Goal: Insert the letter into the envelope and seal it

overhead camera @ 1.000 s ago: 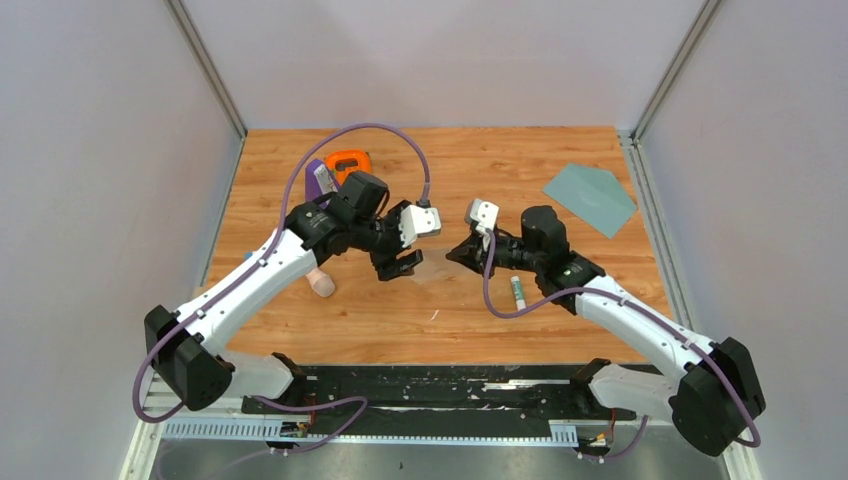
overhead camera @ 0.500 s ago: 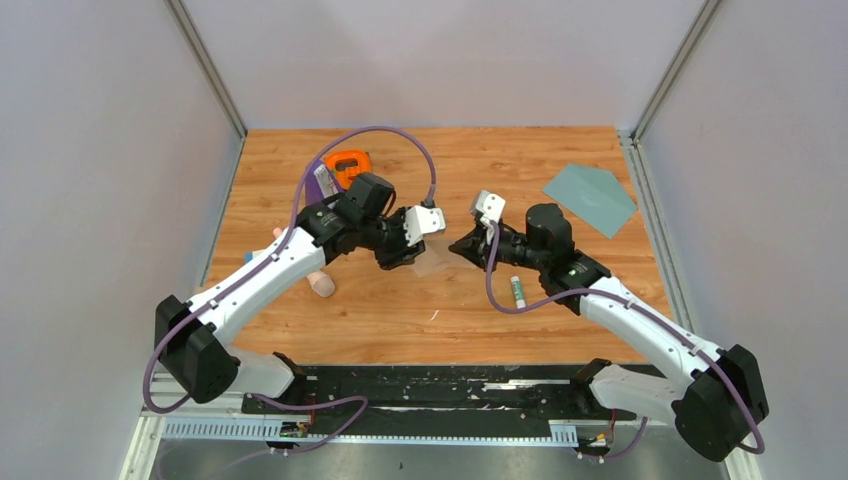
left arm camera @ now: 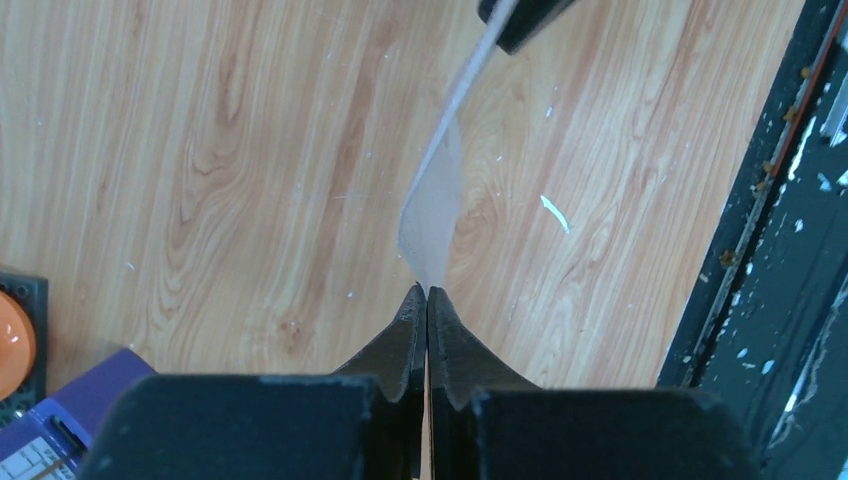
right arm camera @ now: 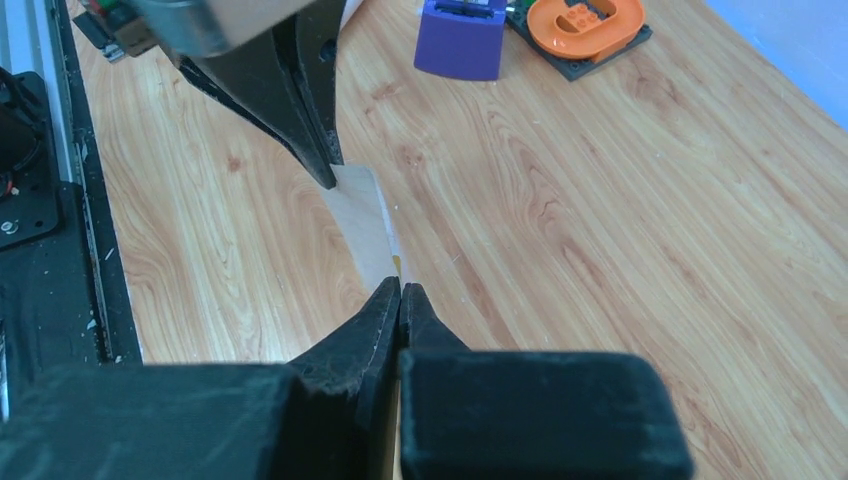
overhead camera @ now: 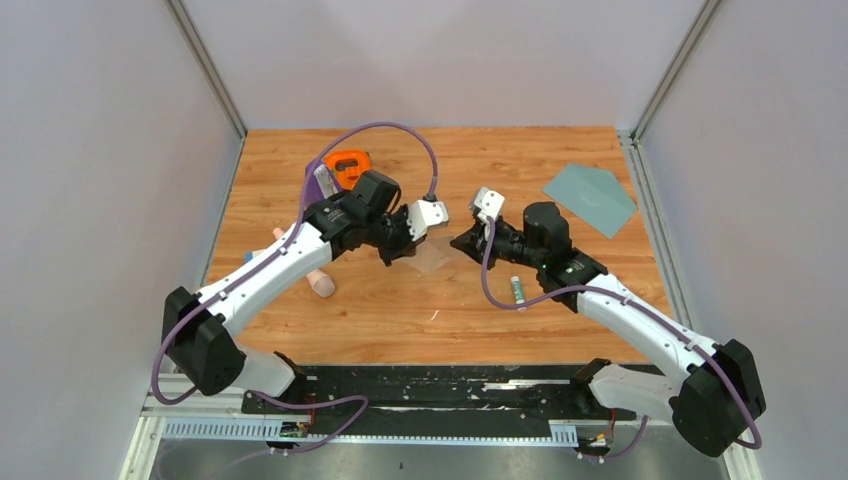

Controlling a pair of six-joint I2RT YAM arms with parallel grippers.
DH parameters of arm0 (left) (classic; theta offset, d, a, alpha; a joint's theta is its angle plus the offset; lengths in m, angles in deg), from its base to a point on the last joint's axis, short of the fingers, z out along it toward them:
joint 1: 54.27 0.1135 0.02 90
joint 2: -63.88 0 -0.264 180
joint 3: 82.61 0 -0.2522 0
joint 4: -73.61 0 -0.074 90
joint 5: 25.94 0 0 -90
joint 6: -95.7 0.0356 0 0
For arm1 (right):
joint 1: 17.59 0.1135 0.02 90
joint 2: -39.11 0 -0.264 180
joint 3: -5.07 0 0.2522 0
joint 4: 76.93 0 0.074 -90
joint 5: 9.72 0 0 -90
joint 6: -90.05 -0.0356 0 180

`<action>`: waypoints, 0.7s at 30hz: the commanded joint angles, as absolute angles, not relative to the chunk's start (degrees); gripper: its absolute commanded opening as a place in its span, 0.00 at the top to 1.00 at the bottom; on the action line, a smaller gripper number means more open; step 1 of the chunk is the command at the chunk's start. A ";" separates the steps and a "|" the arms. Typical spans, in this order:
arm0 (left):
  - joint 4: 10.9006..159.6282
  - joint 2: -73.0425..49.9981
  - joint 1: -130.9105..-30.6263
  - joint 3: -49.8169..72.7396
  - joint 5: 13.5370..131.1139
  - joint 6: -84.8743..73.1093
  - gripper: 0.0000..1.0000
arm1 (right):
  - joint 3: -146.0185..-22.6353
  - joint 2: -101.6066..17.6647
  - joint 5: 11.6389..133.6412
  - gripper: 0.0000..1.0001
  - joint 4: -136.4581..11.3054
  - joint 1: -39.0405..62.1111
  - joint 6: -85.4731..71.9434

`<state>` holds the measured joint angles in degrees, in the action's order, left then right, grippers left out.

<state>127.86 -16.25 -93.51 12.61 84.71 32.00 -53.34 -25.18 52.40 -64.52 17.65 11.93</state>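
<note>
The letter (overhead camera: 433,257), a thin pale beige sheet, hangs above the table middle between both grippers. My left gripper (overhead camera: 400,252) is shut on its left edge; in the left wrist view the sheet (left arm camera: 436,195) rises from the closed gripper (left arm camera: 427,291). My right gripper (overhead camera: 462,243) is shut on its right edge; in the right wrist view the sheet (right arm camera: 362,225) runs from my gripper (right arm camera: 400,285) to the left gripper's fingers (right arm camera: 300,95). The grey-teal envelope (overhead camera: 590,198) lies flat at the far right, apart from both arms.
An orange-and-dark object (overhead camera: 347,165) and a purple box (overhead camera: 318,181) stand at the back left, both also in the right wrist view (right arm camera: 585,25) (right arm camera: 460,38). A pinkish cylinder (overhead camera: 318,281) lies left under the left arm. A glue stick (overhead camera: 518,291) lies under the right arm.
Both grippers have drawn closer together over the table middle. The left gripper, open a second ago, has closed on the letter's left edge. The sheet now hangs between both.
</note>
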 commanded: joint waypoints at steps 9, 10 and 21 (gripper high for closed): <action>127.25 -19.20 -91.73 0.87 87.78 11.27 1.00 | -47.52 -26.02 61.54 0.43 -83.78 24.91 17.68; 127.48 -19.23 -91.74 0.52 88.54 10.30 1.00 | -47.85 -26.75 62.48 0.40 -84.00 24.95 17.43; 126.32 -19.10 -91.12 0.04 88.86 3.50 1.00 | -48.83 -32.98 70.09 0.26 -90.50 27.65 15.21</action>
<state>128.25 -19.01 -91.68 2.07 87.51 9.25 -47.85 -31.37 66.30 -83.20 25.48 15.93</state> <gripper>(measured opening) 0.007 0.723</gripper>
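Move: The letter is pinched by one edge in each shut hand and stretched between them. Its middle is about 4 cm right of and 3 cm below the left hand, and some 4 cm left, 1 cm back and 4 cm below the right. From the left hand, the purple holder is roughly 17 cm ahead and 18 cm left, and the microphone 21 cm left, 2 cm back. From the right, the glue stick is 12 cm right, 6 cm back. All three lie about 15 cm lower. Upward goes the left hand, about 5.5 cm, first edging forward, then 2.5 cm to the right, turning some 20 degrees, mainly counter-clockwise, and still pinching the letter. The right hand opens wide, lets go of its edge and swings some 3 cm left towards the left hand, then forward 2 cm and slightly down, fingers tipping up about 10 degrees around the letter's loose side. ##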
